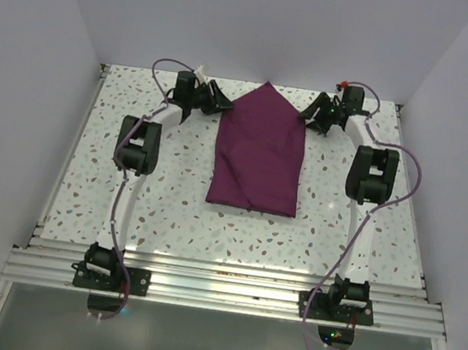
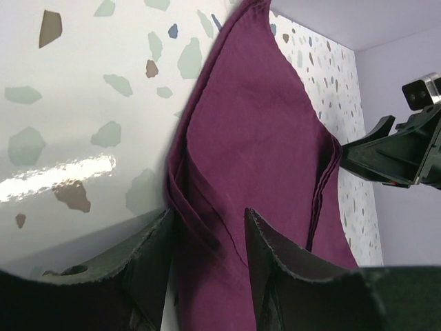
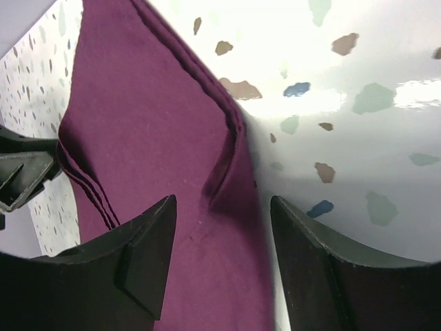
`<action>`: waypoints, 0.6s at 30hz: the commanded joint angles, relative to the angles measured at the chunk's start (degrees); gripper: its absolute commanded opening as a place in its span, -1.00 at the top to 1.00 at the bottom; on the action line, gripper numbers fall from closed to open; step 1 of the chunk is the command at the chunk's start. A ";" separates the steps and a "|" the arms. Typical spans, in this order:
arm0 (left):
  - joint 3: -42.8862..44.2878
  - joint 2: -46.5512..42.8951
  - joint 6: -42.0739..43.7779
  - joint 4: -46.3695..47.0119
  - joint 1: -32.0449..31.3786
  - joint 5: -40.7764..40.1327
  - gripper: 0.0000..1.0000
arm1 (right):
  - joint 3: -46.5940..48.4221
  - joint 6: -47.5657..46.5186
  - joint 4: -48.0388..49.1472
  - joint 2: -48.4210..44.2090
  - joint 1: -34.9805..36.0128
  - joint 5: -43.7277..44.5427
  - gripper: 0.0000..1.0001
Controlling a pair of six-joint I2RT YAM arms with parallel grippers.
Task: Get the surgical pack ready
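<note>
The surgical pack [image 1: 258, 152] is a purple-maroon cloth folded into a tall shape with a pointed far end, lying flat at the middle of the table. My left gripper [image 1: 220, 101] stands open at its far left edge. In the left wrist view its jaws [image 2: 207, 221] straddle the cloth's [image 2: 262, 138] folded left edge with a clear gap. My right gripper [image 1: 313, 115] stands open at the far right edge. From the right wrist its jaws [image 3: 224, 203] straddle the cloth's [image 3: 138, 124] right edge. Neither gripper pinches the fabric.
The speckled terrazzo table [image 1: 163, 191] is enclosed by pale walls at the left, right and back. An aluminium rail [image 1: 219, 290] runs along the near edge with both arm bases on it. The opposite gripper [image 2: 393, 152] shows in each wrist view.
</note>
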 commanded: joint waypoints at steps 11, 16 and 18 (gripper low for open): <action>5.87 4.22 -2.75 1.26 -0.28 0.22 0.52 | 9.60 2.11 -3.18 8.93 2.95 -0.36 0.54; 7.89 2.65 -6.52 2.66 0.25 2.14 1.00 | 10.14 8.59 -2.04 5.61 3.39 -1.33 0.95; 6.76 -0.07 -7.05 2.84 0.25 2.85 1.00 | 8.30 10.54 -0.46 1.65 4.00 -1.86 0.97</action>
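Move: The left hand's open fingers straddle the drape's left folded edge, the grip spot about 1 cm ahead, 1 cm right and 2 cm down. The right hand's spot on the right folded edge lies some 1 cm ahead, 3 cm left and 2 cm down. The drape's far peak is roughly 11 cm ahead and 12 cm right of the left hand, or 11 cm ahead and 14 cm left of the right; its near edge lies about 32 cm back. Leftwards, inward over the drape, the right hand goes about 3 cm, also easing some 1.5 cm forward and as much down, and its fingers close to pinch the right folded edge. The left hand shifts only about 1 cm forward and right, dips slightly and rises a touch at the end, its half-open fingers shutting on the left fold. ##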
